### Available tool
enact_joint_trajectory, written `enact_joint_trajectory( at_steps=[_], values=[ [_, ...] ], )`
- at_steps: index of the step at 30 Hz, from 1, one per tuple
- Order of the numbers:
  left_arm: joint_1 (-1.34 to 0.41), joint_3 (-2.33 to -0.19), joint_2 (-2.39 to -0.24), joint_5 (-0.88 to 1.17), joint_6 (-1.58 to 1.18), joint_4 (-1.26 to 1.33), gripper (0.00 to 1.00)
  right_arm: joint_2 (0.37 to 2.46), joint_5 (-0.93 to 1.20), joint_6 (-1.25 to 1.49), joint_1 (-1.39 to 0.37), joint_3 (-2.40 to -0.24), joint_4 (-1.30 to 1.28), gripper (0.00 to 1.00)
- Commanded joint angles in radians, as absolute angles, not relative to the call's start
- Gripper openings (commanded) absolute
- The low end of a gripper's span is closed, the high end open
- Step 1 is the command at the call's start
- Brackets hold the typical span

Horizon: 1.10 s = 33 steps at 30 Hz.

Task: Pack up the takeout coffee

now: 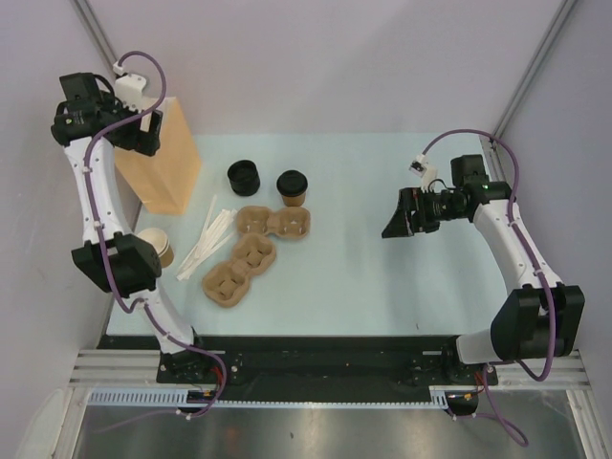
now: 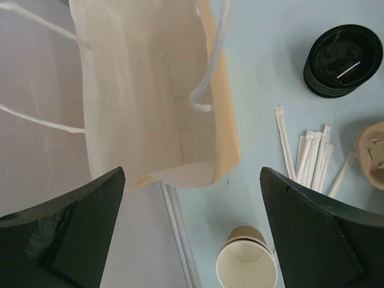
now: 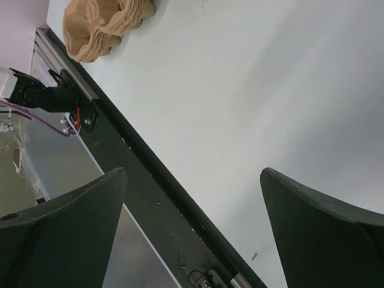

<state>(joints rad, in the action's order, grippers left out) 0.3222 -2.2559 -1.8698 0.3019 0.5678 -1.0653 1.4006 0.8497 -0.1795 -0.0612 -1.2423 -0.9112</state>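
Note:
The takeout coffee [image 1: 292, 186], a small brown cup with a black lid, stands upright mid-table behind the cup carriers, and neither gripper touches it. It is out of both wrist views. A tan paper bag [image 1: 168, 159] stands open at the far left; its pale inside [image 2: 144, 90] fills the left wrist view. My left gripper [image 1: 143, 136] hangs above the bag's mouth, open and empty [image 2: 192, 174]. My right gripper [image 1: 397, 220] hovers over bare table on the right, well apart from the coffee, open with nothing between its fingers [image 3: 192, 171].
A stack of black lids [image 1: 244, 177] sits left of the coffee. Two pulp cup carriers [image 1: 251, 256] lie in front of it. White wrapped sticks [image 1: 204, 241] fan out beside a lidless cup [image 2: 247, 264] near the left arm. A black rail [image 3: 150, 174] edges the table's near side.

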Motion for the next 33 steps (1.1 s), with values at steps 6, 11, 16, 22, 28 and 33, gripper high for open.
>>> enact_joint_trajectory(
  at_steps=[6,11,16,22,28,33],
  values=[
    [0.331,-2.289,-1.942,0.333,0.636,-1.043,0.97,1.416,0.882,-0.195,-0.037,-1.285,-0.92,1.0],
    [0.33,-2.287,-1.991,0.374,0.655,-1.045,0.84,1.428,0.89,-0.183,-0.031,-1.285,-0.913,1.0],
    [0.327,-2.286,-2.013,0.387,0.669,-1.042,0.54,1.428,0.89,-0.179,-0.026,-1.285,-0.91,1.0],
    [0.327,-2.284,-1.987,0.408,0.696,-1.025,0.11,1.43,0.894,-0.176,-0.021,-1.285,-0.911,1.0],
    [0.325,-2.287,-1.933,0.394,0.695,-0.936,0.0,1.422,0.902,-0.175,-0.017,-1.285,-0.91,1.0],
    [0.318,-2.313,-1.87,0.402,0.643,-0.787,0.0,1.413,0.904,-0.169,-0.012,-1.285,-0.904,1.0]
  ],
)
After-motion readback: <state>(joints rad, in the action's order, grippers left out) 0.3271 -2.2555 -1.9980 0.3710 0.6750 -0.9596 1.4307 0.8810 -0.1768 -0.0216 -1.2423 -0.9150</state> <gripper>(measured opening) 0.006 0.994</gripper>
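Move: The paper bag's near rim lies about 3 cm ahead of the left hand and 6 cm below it; the bag's middle is roughly 6 cm ahead, 1 cm left and 14 cm down. The cup stack stands some 17 cm back and about 1 cm left, the straws about 13 cm back and 12 cm right, the black lids 2 cm ahead and 20 cm right, all near 25 cm below. From the right hand, the bag is about 24 cm ahead and 59 cm left. Sinking some 7 cm and easing about 3 cm forward with open fingers, the left hand comes down to the paper bag's near rim, shutting fully on the way and at the bottom to pinch the paper. Still shut, it then draws up about 3 cm and slightly farther out, its fingers first tipped a little more downward, then levelled back. ##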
